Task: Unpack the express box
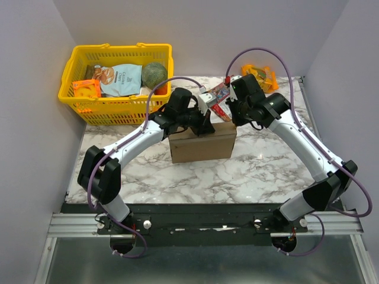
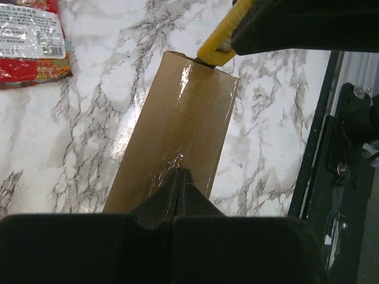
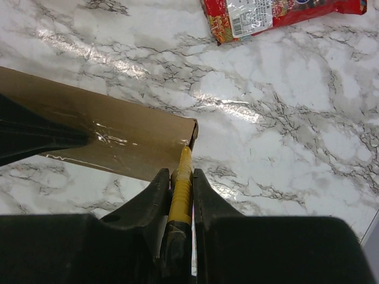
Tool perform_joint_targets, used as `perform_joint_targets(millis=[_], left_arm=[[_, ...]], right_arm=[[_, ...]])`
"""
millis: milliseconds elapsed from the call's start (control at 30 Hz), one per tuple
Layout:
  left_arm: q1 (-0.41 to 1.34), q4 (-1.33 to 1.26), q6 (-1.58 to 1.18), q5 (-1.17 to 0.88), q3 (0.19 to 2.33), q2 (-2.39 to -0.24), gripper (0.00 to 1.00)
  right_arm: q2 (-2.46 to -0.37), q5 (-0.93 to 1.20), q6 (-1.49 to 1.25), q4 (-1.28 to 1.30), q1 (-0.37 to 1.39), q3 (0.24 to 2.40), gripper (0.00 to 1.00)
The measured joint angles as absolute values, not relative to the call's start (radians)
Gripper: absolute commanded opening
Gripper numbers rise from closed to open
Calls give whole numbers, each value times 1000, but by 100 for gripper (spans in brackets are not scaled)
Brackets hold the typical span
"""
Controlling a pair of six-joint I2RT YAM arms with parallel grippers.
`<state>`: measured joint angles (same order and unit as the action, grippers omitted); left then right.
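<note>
The express box (image 1: 201, 147), plain brown cardboard with clear tape on top, stands on its long edge mid-table. My left gripper (image 1: 205, 125) is shut and empty, with its fingertips pressed on the box's taped top edge (image 2: 177, 118) in the left wrist view (image 2: 180, 173). My right gripper (image 1: 229, 112) is shut on a yellow utility knife (image 3: 186, 155), and the knife's tip touches the right end corner of the box (image 3: 118, 139). The knife also shows in the left wrist view (image 2: 218, 48) at the far end of the box.
A yellow plastic basket (image 1: 77, 97) with snack bags and a green round thing stands at the back left. A red snack packet (image 1: 216, 97) lies just behind the box and shows in the right wrist view (image 3: 278, 13). An orange packet (image 1: 260, 74) lies at the back right.
</note>
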<state>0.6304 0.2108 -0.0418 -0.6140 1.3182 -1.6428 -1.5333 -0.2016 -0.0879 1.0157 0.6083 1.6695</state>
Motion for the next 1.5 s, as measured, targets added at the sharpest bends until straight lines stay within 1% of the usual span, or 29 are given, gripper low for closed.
perform_joint_targets(millis=[267, 567, 767, 967, 1067, 1100, 1167, 1200, 1333, 1400, 1500], left_arm=[[635, 192, -88, -500, 1337, -1652, 0], [634, 137, -92, -453, 1354, -1685, 0], [629, 139, -72, -445, 1354, -1684, 0], [563, 191, -42, -497, 1354, -1657, 0], [501, 222, -30, -517, 1354, -1628, 18], [479, 226, -19, -519, 1353, -1613, 28], [440, 225, -6, -519, 1354, -1587, 35], [421, 224, 3, -517, 1356, -1572, 38], [406, 224, 31, -487, 1417, -1582, 39], [409, 220, 37, -467, 1468, -1618, 40], [415, 215, 36, -433, 1572, -1705, 44]], right_arm=[[-1550, -215, -85, 1015, 609, 1700, 0], [-1488, -103, -90, 1036, 635, 1682, 0], [-1514, -42, -90, 1015, 647, 1686, 0], [-1541, -30, -89, 1002, 648, 1705, 0], [-1541, -30, -85, 1000, 648, 1705, 0], [-1541, -31, -84, 1000, 648, 1705, 0], [-1541, -31, -78, 999, 649, 1704, 0], [-1541, -31, -76, 997, 649, 1702, 0], [-1528, -31, -66, 981, 649, 1684, 0], [-1519, -32, -59, 971, 649, 1671, 0], [-1496, -35, -50, 946, 649, 1639, 0]])
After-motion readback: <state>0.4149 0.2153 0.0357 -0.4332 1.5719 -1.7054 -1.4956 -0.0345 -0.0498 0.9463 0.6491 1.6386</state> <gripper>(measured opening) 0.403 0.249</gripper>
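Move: The express box stands on its long side beneath both hands. Its middle is about 10 cm below the shut left fingertips, level with them and 2 cm to the left. From the right hand, which holds the yellow cutter, it lies level ahead, 14 cm left and 14 cm down. The red snack bag is some 24 cm ahead of the right hand, 2 cm to its right and 24 cm down. The standing box is swung clockwise: the left hand's shut fingertips, already on its top tape, push forward about 4 cm, while the right hand draws back, then slides left some 4 cm, keeping the cutter at the box's right end. The left hand then comes free, sweeping left, rising and partly opening its fingers before heading forward over the box's far end. ##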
